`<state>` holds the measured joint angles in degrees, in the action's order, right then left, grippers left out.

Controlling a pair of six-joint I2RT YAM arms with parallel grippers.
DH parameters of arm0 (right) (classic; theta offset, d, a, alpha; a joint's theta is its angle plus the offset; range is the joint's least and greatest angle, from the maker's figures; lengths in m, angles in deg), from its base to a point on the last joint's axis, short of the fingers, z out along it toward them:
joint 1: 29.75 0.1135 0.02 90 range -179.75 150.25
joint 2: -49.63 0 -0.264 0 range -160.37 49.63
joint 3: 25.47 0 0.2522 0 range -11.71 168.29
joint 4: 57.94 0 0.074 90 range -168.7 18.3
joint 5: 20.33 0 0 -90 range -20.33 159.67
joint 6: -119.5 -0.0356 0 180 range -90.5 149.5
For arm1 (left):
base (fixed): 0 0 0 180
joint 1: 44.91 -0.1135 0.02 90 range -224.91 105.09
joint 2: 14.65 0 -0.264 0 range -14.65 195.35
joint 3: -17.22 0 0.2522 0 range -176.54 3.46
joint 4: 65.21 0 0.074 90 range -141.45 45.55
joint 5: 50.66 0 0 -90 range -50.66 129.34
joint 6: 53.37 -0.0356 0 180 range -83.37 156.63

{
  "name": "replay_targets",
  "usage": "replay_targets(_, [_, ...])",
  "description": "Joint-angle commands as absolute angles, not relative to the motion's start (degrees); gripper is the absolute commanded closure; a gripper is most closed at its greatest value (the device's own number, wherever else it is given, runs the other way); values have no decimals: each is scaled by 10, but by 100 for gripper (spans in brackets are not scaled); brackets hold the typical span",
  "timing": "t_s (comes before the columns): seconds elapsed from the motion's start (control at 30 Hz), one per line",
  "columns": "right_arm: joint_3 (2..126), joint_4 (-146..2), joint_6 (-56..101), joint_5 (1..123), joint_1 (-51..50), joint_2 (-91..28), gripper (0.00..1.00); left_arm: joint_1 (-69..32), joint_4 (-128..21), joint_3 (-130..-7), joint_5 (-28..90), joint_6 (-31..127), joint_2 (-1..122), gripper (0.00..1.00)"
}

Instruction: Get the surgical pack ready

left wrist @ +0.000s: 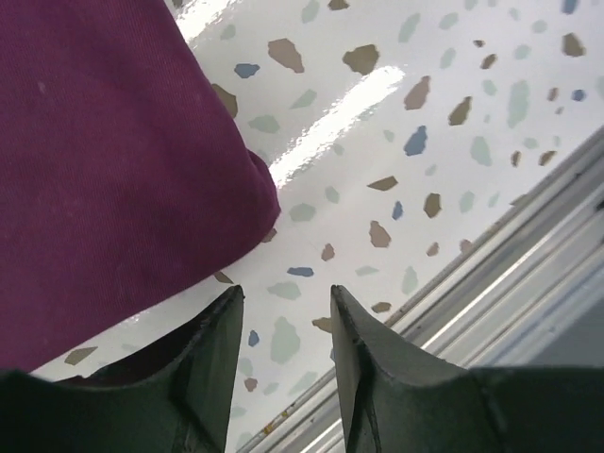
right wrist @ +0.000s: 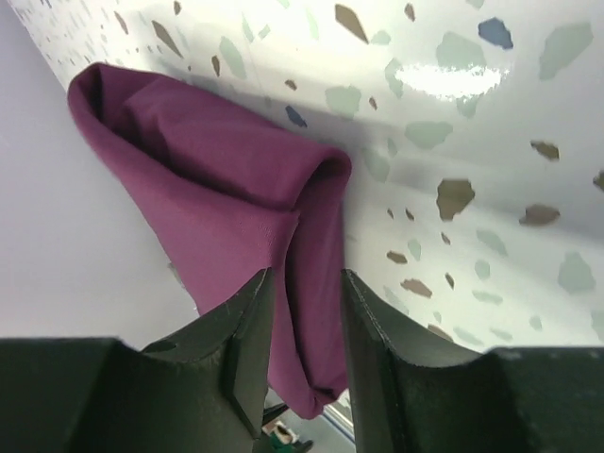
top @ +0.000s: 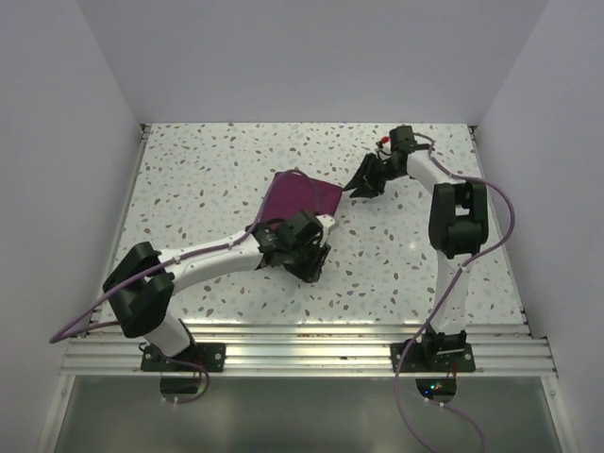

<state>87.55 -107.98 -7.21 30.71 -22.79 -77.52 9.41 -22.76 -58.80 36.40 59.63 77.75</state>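
Note:
The surgical pack point(top: 300, 198) is a deep purple cloth, folded into a flat bundle in the middle of the speckled table. My left gripper point(top: 313, 266) hovers just past the pack's near edge. In the left wrist view it point(left wrist: 283, 297) is open, with only table between its fingers, and the pack point(left wrist: 104, 160) lies up and to the left of them. My right gripper point(top: 360, 185) sits at the pack's right corner. It point(right wrist: 304, 276) is open too, and the pack's rolled fold point(right wrist: 236, 198) lies just beyond its fingertips and runs down behind the gap.
An aluminium rail point(top: 302, 347) runs along the table's near edge and shows close to my left fingers point(left wrist: 528, 255). White walls point(top: 66, 142) close in the table on the left, back and right.

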Motion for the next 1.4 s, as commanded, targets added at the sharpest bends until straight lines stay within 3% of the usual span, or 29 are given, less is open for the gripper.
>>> replay_targets(0.0, [863, -1094, -24, 328, -224, -681, 63, 67, -228, -612, 308, 602, 721, 55])
replay_targets(0.23, [851, -1078, -10, 309, -171, -653, 73, 13, -310, -590, 220, 624, 731, 86])
replay_targets(0.33, [864, -1074, -15, 270, -138, -680, 79, 5, -360, -584, 168, 630, 754, 91])
replay_targets(0.47, [793, -974, -81, 235, -127, -680, 89, 9, -412, -581, 118, 634, 808, 94])
replay_targets(0.67, [740, -958, -65, 218, -134, -698, 94, 9, -448, -524, 104, 646, 826, 96])
replay_targets(1.03, [686, -939, -51, 213, -157, -683, 95, -38, -385, -513, 162, 632, 875, 98])
replay_targets(1.37, [691, -962, -50, 218, -159, -647, 94, -183, -323, -547, 189, 587, 882, 97])
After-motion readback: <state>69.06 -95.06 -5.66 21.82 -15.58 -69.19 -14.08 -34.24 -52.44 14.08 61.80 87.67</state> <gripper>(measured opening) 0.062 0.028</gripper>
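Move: About 15 cm ahead of the left hand and 5 cm to its left lies the middle of the cloth-wrapped pack, some 5 cm lower; its near right corner is only about 3 cm straight ahead. From the right hand the pack's middle lies roughly 7 cm back, 14 cm to the left and 5 cm lower, while its far right fold is about 1 cm ahead and 3 cm to the left, slightly below. Closing its open fingers as it goes, the left hand rises some 5 cm, swings right, then sinks about 10 cm to the pack's near end and pushes that end forward and left with shut fingertips. The right hand hops up and over from the far fold, shutting too, to settle some 8 cm back and 6 cm left by the pack's right side, and stays there. ##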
